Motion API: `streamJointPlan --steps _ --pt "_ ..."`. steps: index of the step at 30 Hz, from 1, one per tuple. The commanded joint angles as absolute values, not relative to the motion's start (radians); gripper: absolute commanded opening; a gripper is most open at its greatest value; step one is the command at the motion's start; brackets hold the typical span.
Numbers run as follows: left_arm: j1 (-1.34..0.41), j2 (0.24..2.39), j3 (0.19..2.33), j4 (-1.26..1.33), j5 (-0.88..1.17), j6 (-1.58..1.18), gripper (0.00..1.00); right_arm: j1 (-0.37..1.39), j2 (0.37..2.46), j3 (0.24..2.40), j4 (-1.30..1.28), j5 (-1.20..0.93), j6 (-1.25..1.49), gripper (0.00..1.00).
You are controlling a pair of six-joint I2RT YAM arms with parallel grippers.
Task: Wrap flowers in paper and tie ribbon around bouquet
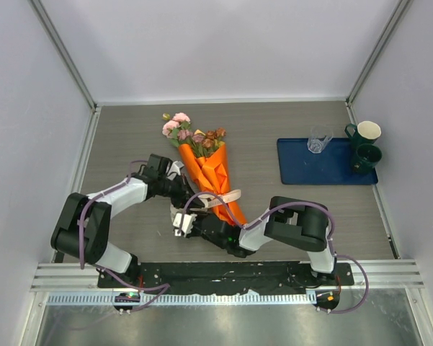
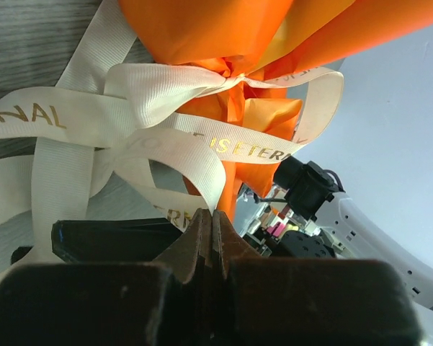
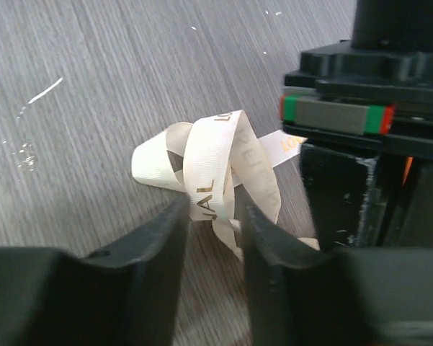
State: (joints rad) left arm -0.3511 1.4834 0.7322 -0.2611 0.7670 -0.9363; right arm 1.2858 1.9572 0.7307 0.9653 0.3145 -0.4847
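The bouquet lies mid-table: pink and brown flowers [image 1: 191, 133] stick out of a cone of orange paper [image 1: 212, 176]. The cream ribbon [image 1: 227, 196] is knotted round the cone's narrow end, with printed loops [image 2: 158, 94] spreading from the knot below the paper [image 2: 216, 29]. My left gripper [image 2: 212, 216] is at the cone's left side [image 1: 179, 189], shut on a strand of ribbon that runs into its tips. My right gripper [image 3: 215, 213] sits low by the cone's tip [image 1: 181, 220]. Its fingers are narrowly apart, with a curled ribbon loop [image 3: 209, 166] between them.
A blue tray [image 1: 302, 173] at the right holds a clear glass [image 1: 318, 138]. Two dark green mugs [image 1: 365, 133] stand at its right end. The left arm's black body [image 3: 338, 115] is close beside my right gripper. Grey walls enclose the table on three sides.
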Motion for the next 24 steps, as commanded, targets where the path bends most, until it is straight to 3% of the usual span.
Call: streamJointPlan --steps 1,10,18,24 --pt "-0.339 1.496 0.753 -0.278 0.825 -0.908 0.0 1.273 1.971 0.761 1.097 0.341 -0.497 0.3" --pt "-0.313 1.512 0.775 -0.278 0.83 -0.908 0.0 1.275 1.846 0.756 0.953 0.217 -0.391 0.01" --pt "-0.31 1.519 0.802 -0.278 0.816 -0.929 0.0 1.263 1.611 0.733 0.735 -0.089 -0.066 0.0" --pt "-0.31 1.508 0.798 -0.23 0.811 -0.977 0.0 1.109 1.508 0.834 0.379 -0.444 0.341 0.0"
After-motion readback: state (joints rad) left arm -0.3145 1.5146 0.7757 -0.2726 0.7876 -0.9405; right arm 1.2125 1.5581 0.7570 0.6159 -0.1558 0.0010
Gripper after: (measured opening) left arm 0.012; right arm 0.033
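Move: The loose ribbon tail lies just between the right fingertips, about 1 cm ahead, 1 cm left and 1 cm below. The ribbon knot at the bouquet's waist is some 8 cm to the right hand's right, 5 cm ahead and 1 cm lower. From the left hand, which already holds a ribbon loop, the tail is roughly 4 cm left, 1 cm back and 5 cm down; the knot is about 5 cm right, 4 cm ahead and 5 cm down. The ribbon's loose tail is pinched as the right fingers, already half closed, shut on it with barely any forward creep; then the right hand carries it up about 10 cm and back some 7 cm, its fingers tipping down around 30 degrees and swinging counter-clockwise. The left hand keeps its loop pinched and eases forward a centimetre or two. ##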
